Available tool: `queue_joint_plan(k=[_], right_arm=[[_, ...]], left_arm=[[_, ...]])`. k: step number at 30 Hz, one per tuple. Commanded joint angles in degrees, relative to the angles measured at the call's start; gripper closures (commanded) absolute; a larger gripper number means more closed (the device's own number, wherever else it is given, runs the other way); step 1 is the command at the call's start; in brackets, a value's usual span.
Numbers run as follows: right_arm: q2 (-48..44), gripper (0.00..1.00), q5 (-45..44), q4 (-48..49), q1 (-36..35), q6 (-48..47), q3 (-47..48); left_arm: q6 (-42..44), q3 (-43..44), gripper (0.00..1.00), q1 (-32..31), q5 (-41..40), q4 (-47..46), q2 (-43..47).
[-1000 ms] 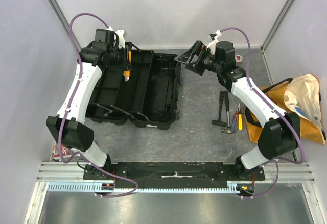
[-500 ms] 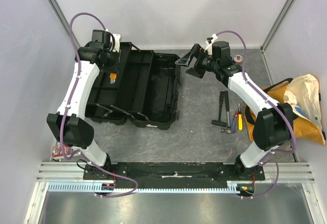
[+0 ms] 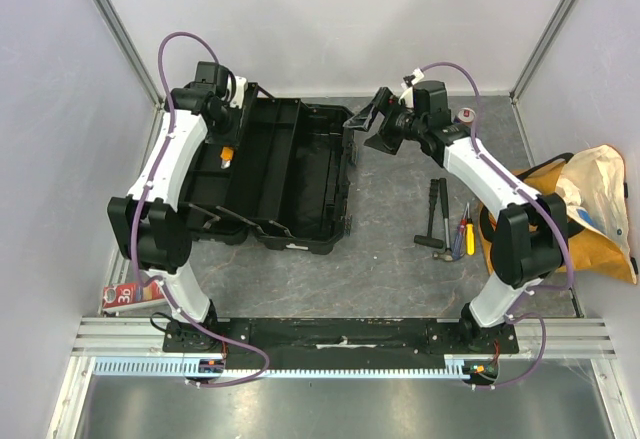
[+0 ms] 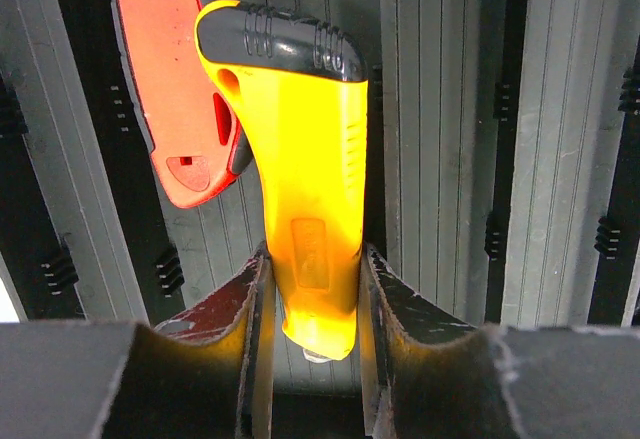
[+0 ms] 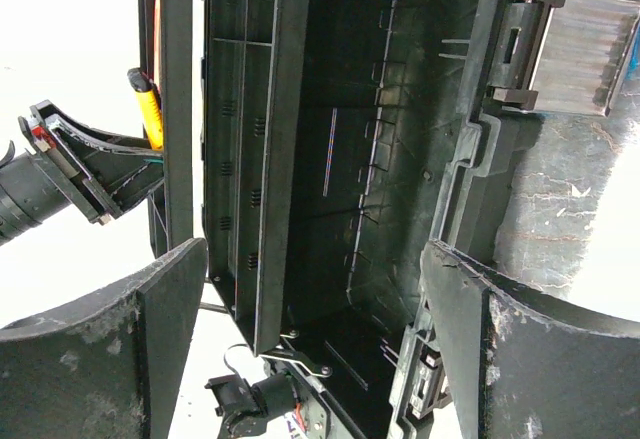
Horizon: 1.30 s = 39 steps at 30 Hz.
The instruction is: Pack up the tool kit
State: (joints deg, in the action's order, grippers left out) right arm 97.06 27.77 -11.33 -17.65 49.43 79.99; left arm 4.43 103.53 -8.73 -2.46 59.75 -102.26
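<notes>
The tool kit's black toolbox (image 3: 300, 184) lies open at left centre. My left gripper (image 3: 228, 141) hangs over its left half, shut on a yellow utility knife (image 4: 305, 189) with a black end. The fingers (image 4: 225, 309) clamp the knife's lower body just above the ribbed floor (image 4: 450, 139). A red utility knife (image 4: 170, 69) lies right beside the yellow one. My right gripper (image 3: 368, 125) stands open and empty at the box's far right corner, its jaws wide apart facing the box interior (image 5: 340, 159). A hammer (image 3: 437, 217) and screwdrivers (image 3: 463, 235) lie on the table to the right.
A yellow-orange fabric bag (image 3: 585, 209) sits at the right edge. A small tape roll (image 3: 467, 114) lies behind my right arm. A flat red-and-white box lies near the left arm's base. Grey walls close in the table. The box latch (image 5: 585, 44) shows top right.
My left gripper has carried the yellow knife left and down into the box's left half. The right gripper has shifted slightly left toward the box corner, still open.
</notes>
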Motion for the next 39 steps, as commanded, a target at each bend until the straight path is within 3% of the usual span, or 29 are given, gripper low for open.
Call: queue_joint_plan(k=[1, 11, 15, 20, 25, 32, 39], right_arm=[[1.3, 0.07, 1.2, 0.7, 0.3, -0.5, 3.7], [2.7, 0.07, -0.1, -1.5, 1.5, 0.8, 4.0], [1.7, 0.08, -3.2, -4.4, 2.4, 0.4, 3.1], [1.5, 0.08, -12.2, -15.5, 4.3, -4.2, 4.6], [-0.1, 0.07, -29.2, -24.6, 4.8, -11.0, 3.8], [-3.7, 0.07, -45.7, -25.8, 4.9, -13.9, -8.3], [-3.7, 0.12, -43.9, -24.4, 4.9, -12.8, -15.6]], left_arm=[[1.7, 1.8, 0.65, 0.0, 1.3, -0.8, 0.8], [0.5, 3.0, 0.41, -0.1, -0.4, -0.2, -0.1], [-0.5, 4.7, 0.39, 0.0, -0.2, 0.8, 0.0], [-2.2, 7.3, 0.39, 0.0, 0.4, 1.1, 2.1], [-3.8, 9.8, 0.39, -0.1, 2.2, 0.6, 4.2], [-8.6, 7.0, 0.39, -1.0, 19.1, -7.1, 8.1], [-11.9, 5.5, 0.39, -2.5, 28.9, -11.8, 9.8]])
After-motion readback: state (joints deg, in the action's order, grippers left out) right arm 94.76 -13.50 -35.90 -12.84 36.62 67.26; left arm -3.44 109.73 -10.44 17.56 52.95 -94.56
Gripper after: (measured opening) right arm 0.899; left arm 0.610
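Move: Between the left fingers is the tail of the yellow knife, already laid in the toolbox's side tray; its middle is about 3 cm ahead of the hand and 1 cm below. The red tool lies some 7 cm ahead and 5 cm to its left. From the empty right hand, the black mallet lies about 19 cm right, 8 cm back and 22 cm down; the claw hammer is 3 cm right of the mallet and 2 cm nearer the base, the screwdrivers 8 cm right of it and 6 cm nearer. Letting go of the yellow knife, the left fingers open where they are, then the hand rises about 12 cm and swings 8 cm right over the middle trays. The right hand, fingers still wide open, eases slightly forward, then sweeps some 18 cm right, down about 16 cm and finally back towards the mallet's handle, its wrist turning to point down, touching nothing yet. ##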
